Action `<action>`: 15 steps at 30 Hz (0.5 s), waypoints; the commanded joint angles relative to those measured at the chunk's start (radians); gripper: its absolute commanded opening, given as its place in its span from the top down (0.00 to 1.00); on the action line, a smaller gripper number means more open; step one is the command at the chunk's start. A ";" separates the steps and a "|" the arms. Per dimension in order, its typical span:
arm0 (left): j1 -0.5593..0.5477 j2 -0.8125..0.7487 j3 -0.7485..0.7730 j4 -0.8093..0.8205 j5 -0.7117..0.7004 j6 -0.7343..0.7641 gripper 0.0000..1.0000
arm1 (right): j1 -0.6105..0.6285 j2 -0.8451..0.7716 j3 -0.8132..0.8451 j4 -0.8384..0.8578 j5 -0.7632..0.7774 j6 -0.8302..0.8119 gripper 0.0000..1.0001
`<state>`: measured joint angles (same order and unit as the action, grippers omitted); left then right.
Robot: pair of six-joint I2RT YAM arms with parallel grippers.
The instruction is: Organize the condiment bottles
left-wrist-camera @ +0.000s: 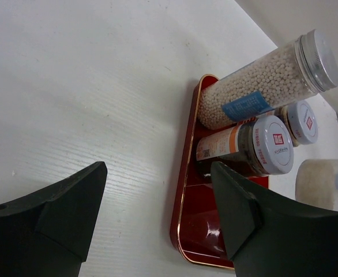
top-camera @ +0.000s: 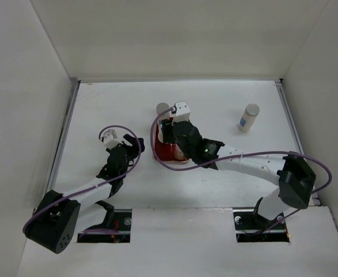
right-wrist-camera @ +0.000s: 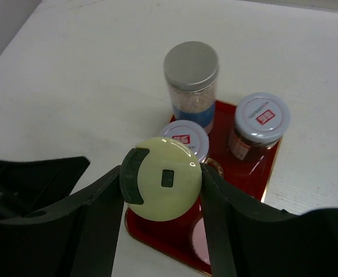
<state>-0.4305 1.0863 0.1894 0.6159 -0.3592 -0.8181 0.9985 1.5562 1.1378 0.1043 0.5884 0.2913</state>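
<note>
A red tray holds a tall grey-capped bottle with a blue band and two white-lidded jars. My right gripper is shut on the pale yellow cap of a bottle over the tray's near end. I cannot tell whether its base touches the tray. A pink cap shows below it. A second grey-capped bottle stands on the table to the right. My left gripper is open and empty by the tray's left edge.
White walls close the table on the left, back and right. In the top view the right arm stretches across from the right base to the tray. A blurred pale cylinder sits at the left wrist view's right edge.
</note>
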 commanded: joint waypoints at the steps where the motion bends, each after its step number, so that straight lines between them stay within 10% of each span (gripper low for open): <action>1: 0.008 -0.009 -0.010 0.045 -0.006 -0.007 0.29 | 0.036 -0.027 0.036 0.009 -0.005 0.017 0.52; 15: 0.016 -0.012 -0.013 0.044 0.000 -0.015 0.29 | 0.055 0.252 0.077 0.049 -0.039 0.043 0.52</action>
<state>-0.4252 1.0859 0.1822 0.6174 -0.3584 -0.8204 1.0485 1.7912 1.1538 0.0902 0.5549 0.3202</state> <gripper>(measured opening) 0.713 0.577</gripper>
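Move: The right hand holds the yellow-capped bottle. The free near-left corner of the red tray lies about 2 cm back, 4 cm to its left and 17 cm below. From this hand, the left dark jar is some 5 cm ahead and 2 cm left; the tall silver-lidded bottle 12 cm ahead and 3 cm left. The pink-capped bottle stands about 7 cm right of the free corner, level with it. From the left hand, that corner lies roughly 10 cm right, 1 cm back and 6 cm below. Still gripping the yellow-capped bottle, the right hand first eases back and left by a couple of centimetres, then drops ever faster, about 10 cm straight down with a little more drift left, into the tray's free near-left corner. The hand tips down and rolls left side low by roughly 10 degrees; the fingers keep their hold. ##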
